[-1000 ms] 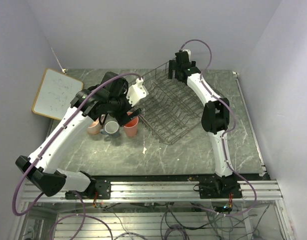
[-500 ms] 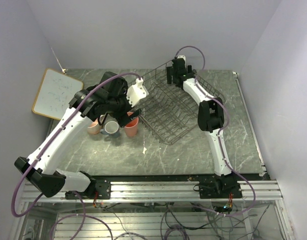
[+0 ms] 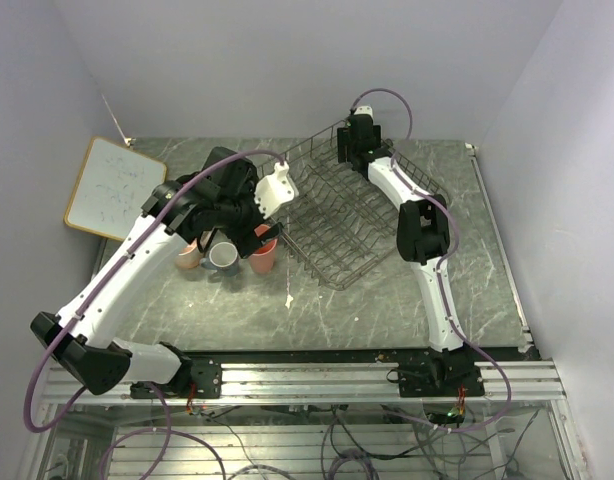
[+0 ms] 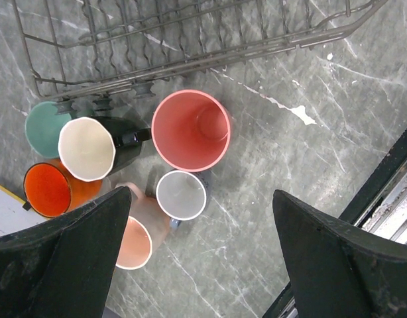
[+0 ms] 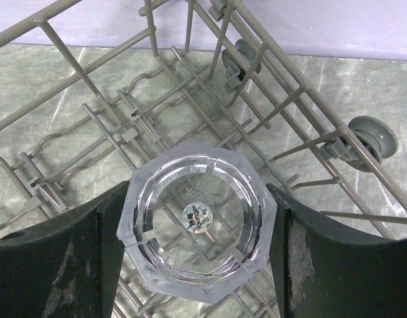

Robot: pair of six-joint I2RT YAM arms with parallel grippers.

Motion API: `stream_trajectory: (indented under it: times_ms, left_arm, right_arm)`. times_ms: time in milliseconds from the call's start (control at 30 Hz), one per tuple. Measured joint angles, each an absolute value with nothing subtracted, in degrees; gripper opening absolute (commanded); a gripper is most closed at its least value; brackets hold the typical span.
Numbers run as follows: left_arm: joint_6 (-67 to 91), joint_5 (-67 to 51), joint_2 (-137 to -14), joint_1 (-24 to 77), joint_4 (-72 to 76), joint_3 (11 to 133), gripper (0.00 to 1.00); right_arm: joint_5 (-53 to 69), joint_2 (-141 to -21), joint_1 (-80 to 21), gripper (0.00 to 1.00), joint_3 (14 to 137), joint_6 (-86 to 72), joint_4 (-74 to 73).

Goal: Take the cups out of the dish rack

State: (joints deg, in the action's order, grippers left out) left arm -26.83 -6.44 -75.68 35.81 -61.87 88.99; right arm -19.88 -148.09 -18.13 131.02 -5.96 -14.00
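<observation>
The dish rack [image 3: 359,232] is a grey wire basket in the middle of the table. At its far corner my right gripper [image 5: 198,246] is shut on a clear glass [image 5: 198,228]. The glass sits upside down on the rack's wires [image 5: 124,132], with a finger against each side. My left gripper [image 4: 200,258] hangs open above several cups standing on the table left of the rack. They are a tall pink tumbler [image 4: 190,130], a grey-blue cup [image 4: 181,195], a pale pink mug [image 4: 134,242], a black mug [image 4: 87,149], a mint green one [image 4: 48,127] and an orange one [image 4: 48,190].
A wood-framed whiteboard [image 3: 112,187] lies at the table's far left. The arms' mounting rail [image 3: 317,378] runs along the near edge. Walls close in behind the table and at its sides.
My right gripper has lowered slightly over the rack's far corner and its jaws have closed in on the glass. The left arm has barely moved, still open.
</observation>
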Motion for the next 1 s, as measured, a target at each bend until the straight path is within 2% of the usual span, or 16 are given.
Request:
stream_trajectory:
  times_ms: [133,300,467,667,833,1000]
  left_arm:
    - [-27.2,-6.4,-75.3,35.8,-61.9,87.4,0.99]
    - [-24.5,-8.0,-70.1,35.7,-55.4,82.7,0.99]
    - [-23.9,-12.4,-60.8,35.7,-47.4,76.1,0.99]
    - [-26.2,-15.3,-58.0,35.7,-38.4,70.1,0.99]
    - [-30.5,-17.6,-55.7,35.7,-33.3,63.4,0.99]
    - [-34.8,-17.5,-54.1,35.7,-26.9,62.0,0.99]
  right_arm:
    - [-19.5,-146.9,-18.2,0.36,129.8,-6.0,-14.5]
    - [-19.3,-138.1,-19.6,0.27,120.4,-6.0,-16.2]
    - [-18.2,-123.8,-22.2,0.24,111.2,-8.1,-18.5]
    - [-11.3,-103.4,-24.0,0.23,100.0,-15.1,-20.7]
    - [0.9,-86.8,-23.5,0.21,86.5,-26.1,-20.8]
    - [14.6,-76.6,-23.7,0.21,71.9,-39.0,-17.3]
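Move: The clear glass is already in the right fingers at the rack's far end; the open left gripper that waits for it lies about 38 cm back, 21 cm to the left and 18 cm above the right hand. The dish rack's middle is some 15 cm back, 2 cm left. From the left hand, the glass is about 38 cm ahead, 21 right, 18 below; the pink cup stands 2 ahead, 4 left, the grey mug 1 back, 12 left, both roughly 20 below. Keep the right grip on the clear glass and draw it up and back out of the rack, slowly at first, then in a quick sweep of some 28 cm back and 22 cm up towards the left gripper, rolling the hand's left side up about 40 degrees. Hold the left gripper wide open near its place, tilting its fingers up and towards the rack by about 30 degrees. ##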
